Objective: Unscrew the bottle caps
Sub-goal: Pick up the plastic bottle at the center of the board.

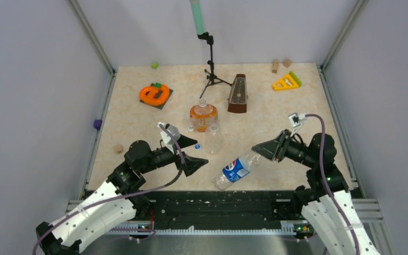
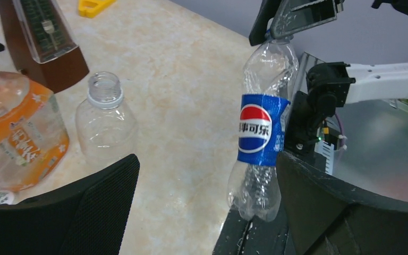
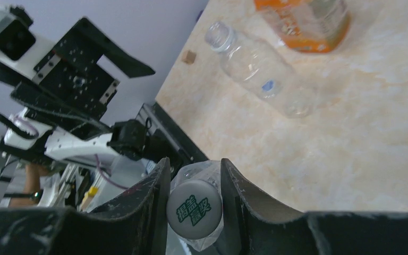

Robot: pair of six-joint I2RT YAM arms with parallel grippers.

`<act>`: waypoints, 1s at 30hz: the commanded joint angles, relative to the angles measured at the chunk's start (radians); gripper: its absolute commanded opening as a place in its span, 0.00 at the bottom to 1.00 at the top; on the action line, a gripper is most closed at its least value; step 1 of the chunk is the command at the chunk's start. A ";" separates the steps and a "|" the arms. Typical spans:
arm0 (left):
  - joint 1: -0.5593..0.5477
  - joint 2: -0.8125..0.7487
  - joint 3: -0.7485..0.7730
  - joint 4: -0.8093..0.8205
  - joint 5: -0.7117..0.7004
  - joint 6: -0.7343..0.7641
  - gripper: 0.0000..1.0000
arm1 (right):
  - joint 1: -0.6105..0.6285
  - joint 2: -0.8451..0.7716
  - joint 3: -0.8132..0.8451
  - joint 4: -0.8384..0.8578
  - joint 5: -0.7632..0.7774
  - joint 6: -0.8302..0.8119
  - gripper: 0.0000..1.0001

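My right gripper (image 1: 256, 149) is shut on the white bottle cap (image 3: 194, 207), which bears green characters, at the top of the clear bottle with a blue label (image 1: 236, 169). That bottle hangs tilted over the table's front edge. Its lower half (image 2: 257, 127) sits just beyond the wide-open jaws of my left gripper (image 2: 207, 164), close to the right finger (image 2: 350, 207). The plain clear bottle (image 2: 103, 122) stands with its mouth uncapped. Beside it stands the squat orange bottle (image 1: 203, 117). A loose blue cap (image 1: 197, 146) lies on the table by the left gripper (image 1: 201, 154).
A brown metronome (image 1: 237, 94) and a small black tripod (image 1: 211, 74) stand behind the bottles. An orange toy on a dark plate (image 1: 155, 94) is at the back left, a yellow triangle (image 1: 286, 82) at the back right. Small wooden blocks (image 1: 118, 149) lie scattered.
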 commanded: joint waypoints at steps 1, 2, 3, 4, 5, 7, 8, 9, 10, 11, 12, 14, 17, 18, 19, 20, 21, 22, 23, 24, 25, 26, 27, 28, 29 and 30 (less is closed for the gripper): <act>0.002 0.039 0.045 0.084 0.134 -0.026 0.99 | 0.148 -0.037 -0.078 0.201 0.074 0.135 0.06; 0.001 0.044 0.045 0.086 0.144 -0.027 0.99 | 0.188 -0.036 -0.091 0.228 0.098 0.142 0.06; 0.000 0.050 0.045 0.091 0.155 -0.024 0.99 | 0.232 -0.030 -0.098 0.254 0.121 0.146 0.06; -0.001 0.053 0.044 0.095 0.157 -0.024 0.99 | 0.271 -0.022 -0.103 0.269 0.144 0.145 0.05; -0.004 0.053 0.044 0.096 0.157 -0.026 0.99 | 0.313 -0.012 -0.107 0.306 0.164 0.142 0.06; -0.010 0.054 0.057 0.077 0.156 -0.025 0.99 | 0.385 0.015 -0.113 0.343 0.213 0.140 0.05; -0.013 0.055 0.066 0.054 0.156 -0.016 0.98 | 0.418 0.031 -0.115 0.360 0.249 0.139 0.05; -0.016 0.053 0.073 0.033 0.156 -0.007 0.98 | 0.450 0.048 -0.120 0.377 0.276 0.138 0.05; -0.019 0.047 0.077 0.018 0.153 0.002 0.98 | 0.486 0.063 -0.121 0.391 0.306 0.137 0.05; -0.021 0.041 0.076 0.005 0.152 0.006 0.99 | 0.517 0.080 -0.120 0.411 0.335 0.137 0.04; -0.020 0.034 0.074 -0.004 0.156 0.013 0.98 | 0.554 0.096 -0.119 0.429 0.359 0.134 0.04; -0.021 0.013 0.060 -0.016 0.154 0.025 0.98 | 0.626 0.135 -0.104 0.458 0.417 0.119 0.04; -0.021 -0.006 0.051 -0.029 0.130 0.058 0.98 | 0.714 0.198 -0.078 0.485 0.497 0.100 0.04; -0.021 -0.007 0.054 -0.030 0.117 0.071 0.98 | 0.728 0.220 -0.065 0.483 0.521 0.100 0.04; -0.021 -0.006 0.061 -0.030 0.109 0.082 0.98 | 0.738 0.244 -0.057 0.489 0.544 0.103 0.03; -0.021 -0.004 0.072 -0.052 0.107 0.092 0.98 | 0.743 0.258 -0.058 0.508 0.551 0.106 0.03; -0.021 0.000 0.079 -0.064 0.111 0.099 0.98 | 0.747 0.265 -0.063 0.530 0.546 0.110 0.02; -0.021 0.005 0.085 -0.070 0.115 0.104 0.98 | 0.747 0.268 -0.076 0.551 0.539 0.116 0.02; -0.021 0.009 0.090 -0.075 0.118 0.110 0.98 | 0.749 0.266 -0.088 0.573 0.534 0.124 0.02; -0.021 0.014 0.095 -0.087 0.124 0.115 0.98 | 0.749 0.258 -0.098 0.598 0.525 0.128 0.02; -0.021 0.018 0.104 -0.111 0.126 0.119 0.98 | 0.750 0.244 -0.107 0.616 0.519 0.128 0.02; -0.021 0.023 0.115 -0.132 0.128 0.119 0.98 | 0.748 0.227 -0.111 0.619 0.521 0.127 0.02; -0.021 0.025 0.127 -0.152 0.132 0.116 0.98 | 0.748 0.207 -0.112 0.605 0.528 0.122 0.02; -0.021 0.023 0.137 -0.169 0.131 0.114 0.97 | 0.749 0.183 -0.112 0.585 0.534 0.119 0.02; -0.021 0.017 0.143 -0.182 0.129 0.110 0.97 | 0.749 0.156 -0.114 0.560 0.542 0.111 0.02; -0.021 0.003 0.142 -0.186 0.124 0.107 0.97 | 0.749 0.131 -0.117 0.536 0.549 0.104 0.02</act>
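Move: About 15 cm to the left gripper's right, 5 cm back and 7 cm lower is the middle of the plastic bottle, which the right gripper already holds by its cap, its body slanting left, back and down. From the right hand, the left gripper's open jaws are about 23 cm to the left, roughly level fore-and-aft and in height. The clear bottle stands some 8 cm forward, 7 cm right and 10 cm below the left hand; the orange bottle about 19 cm forward, 3 cm right and likewise 10 cm lower. Carrying the plastic bottle by its cap, the right hand sweeps about 11 cm left and 4 cm back towards the left gripper, turning some 10 to 15 degrees counter-clockwise; it dips about 3 cm late on, then rises almost level again. The left hand draws back 2 to 3 cm with a slight clockwise turn, its fingers staying wide open. ##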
